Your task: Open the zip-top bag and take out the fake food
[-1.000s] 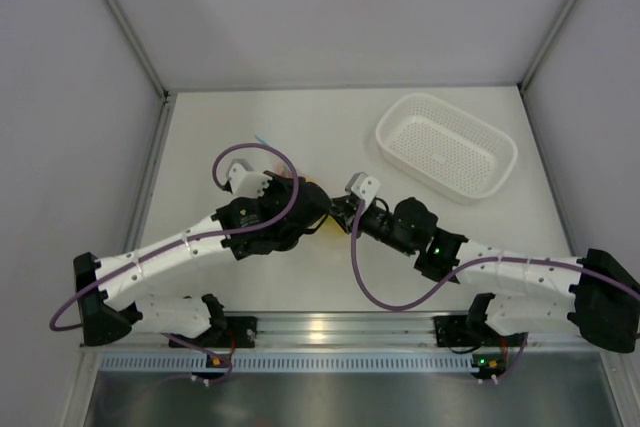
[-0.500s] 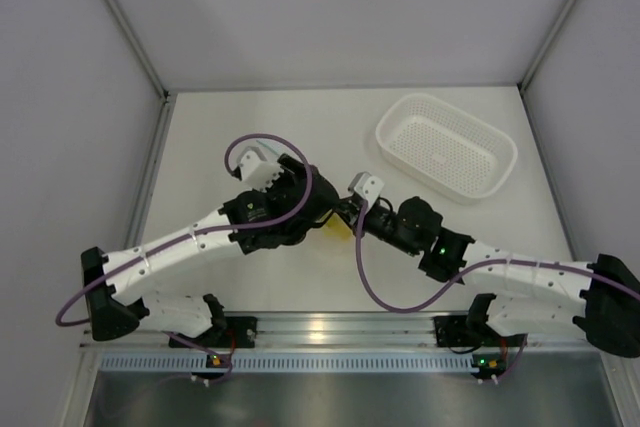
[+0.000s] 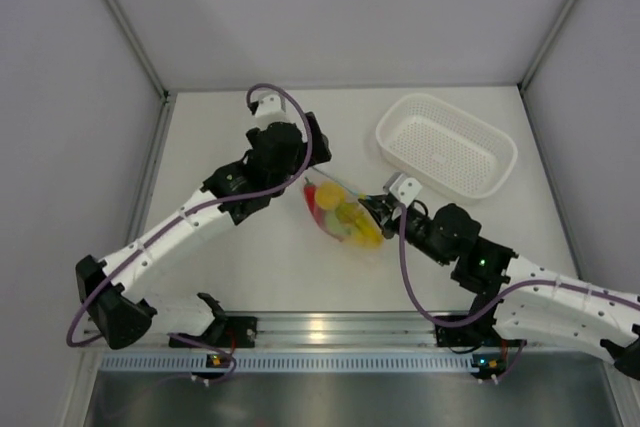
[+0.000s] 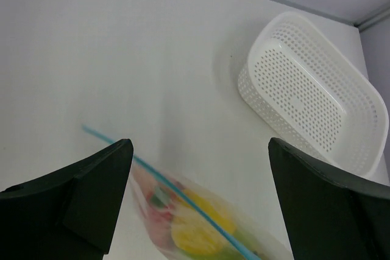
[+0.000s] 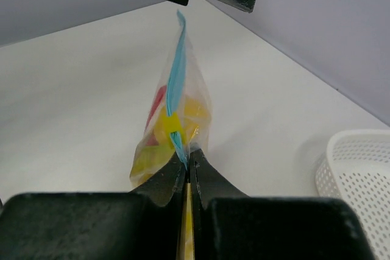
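Note:
The zip-top bag [image 3: 340, 215] is clear with a light blue zip strip [image 5: 177, 71] and sits mid-table. The fake food [image 3: 347, 219] is inside it, showing as yellow, red and green pieces [image 4: 194, 226]. My right gripper [image 3: 378, 209] is shut on the near end of the zip strip [image 5: 187, 161], and the bag [image 5: 173, 114] stretches away from its jaws. My left gripper [image 3: 308, 159] is open just beyond the bag's far end, not touching it. In the left wrist view its jaws [image 4: 200, 150] stand wide apart above the bag [image 4: 183, 211].
A white perforated basket [image 3: 446, 146] stands at the back right, also seen in the left wrist view [image 4: 317, 95] and at the right edge of the right wrist view [image 5: 359, 175]. Grey walls close in the table on three sides.
My left gripper opened, let go of the bag and moved back toward the far side. My right gripper shut on the zip strip and drew the bag to the right.

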`<state>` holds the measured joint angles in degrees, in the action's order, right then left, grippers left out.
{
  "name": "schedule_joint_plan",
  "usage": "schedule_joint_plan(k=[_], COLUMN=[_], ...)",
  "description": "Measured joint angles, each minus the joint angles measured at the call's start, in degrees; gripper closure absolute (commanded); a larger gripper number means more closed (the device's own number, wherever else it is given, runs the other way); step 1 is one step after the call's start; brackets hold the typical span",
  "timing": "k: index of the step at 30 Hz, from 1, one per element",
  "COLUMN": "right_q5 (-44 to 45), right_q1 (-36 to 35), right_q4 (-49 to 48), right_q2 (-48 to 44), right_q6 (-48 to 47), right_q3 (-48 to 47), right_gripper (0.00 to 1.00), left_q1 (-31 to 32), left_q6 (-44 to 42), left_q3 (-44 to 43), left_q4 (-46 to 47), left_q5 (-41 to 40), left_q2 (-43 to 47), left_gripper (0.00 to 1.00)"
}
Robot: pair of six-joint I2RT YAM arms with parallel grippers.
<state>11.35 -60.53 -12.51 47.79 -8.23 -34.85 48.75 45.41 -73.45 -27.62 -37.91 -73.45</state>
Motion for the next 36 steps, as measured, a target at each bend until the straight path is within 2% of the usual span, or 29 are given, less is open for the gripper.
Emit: schedule_joint_plan(k=[4, 10, 18, 21, 24, 29, 32, 34, 36], right_q5=[0.81, 1.84, 2.14, 2.64, 3.10, 3.13, 2.95, 2.89, 2.91], right_q1=[0.00, 0.00, 0.00, 0.00, 0.02, 0.02, 0.02, 0.02, 0.02], right_q4=[4.90, 12.41, 19.47, 20.70, 21.73, 22.88, 23.45, 23.56, 23.74], right_q2=[-4.28, -6.40, -6.45, -6.56, -6.88, -8.31, -8.85, -8.79, -8.79], right_q6=[-0.87, -1.11, 0.22, 1.01, 2.23, 4.24, 5.09, 5.49, 5.88], right_q3=[-0.04, -0.70, -4.09, -4.70, -4.98, -5.81, -6.19, -6.47, -6.49], right_gripper=[1.00, 1.00, 1.00, 1.00, 1.00, 1.00, 1.00, 1.00, 1.00], left_q1=[-6.45, -7.26, -8.33, -8.33, -8.33, -8.33, -8.31, -8.04, -7.78], left_q6=[-15.08, -33.81, -49.59, -54.84, -59.01, -63.28, -63.58, -63.41, -63.30], left_q3=[2.64, 11.52, 12.59, 12.33, 12.04, 11.23, 9.35, 7.76, 6.67], left_q4=[9.33, 22.36, 28.87, 28.30, 26.25, 24.65, 24.35, 24.24, 24.13], left_q5=[17.40, 38.97, 67.71, 76.83, 84.41, 92.87, 95.80, 97.00, 97.35], left_q2=[0.61, 5.09, 9.49, 9.55, 9.09, 7.06, 4.07, 1.68, -0.28], left_gripper=[0.02, 0.01, 0.05, 0.11, 0.15, 0.15, 0.21, 0.32, 0.35])
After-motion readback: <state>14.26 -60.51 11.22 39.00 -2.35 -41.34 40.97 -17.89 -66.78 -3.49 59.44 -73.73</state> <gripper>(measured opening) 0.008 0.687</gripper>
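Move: The yellow zip slider lies about 10 cm back and 8 cm to the right of the open left hand and slightly below it. From the right hand, already shut on the bag's zip corner, it is about 2 cm ahead and 2 cm to the left, about level. The food in the bag sits 12 cm back, 6 cm right and 12 cm below the left hand; the basket stands some 8 cm ahead, 27 cm right and 23 cm below. The right hand keeps its pinch on the zip corner and draws it about 4.5 cm right and slightly back. After a tiny reach forward, the left hand sweeps back and right some 18 cm in all, arching upwards, and swings clockwise almost 100 degrees to face the right gripper across the zip by the slider, its fingers beginning to close; no touch can be seen. ##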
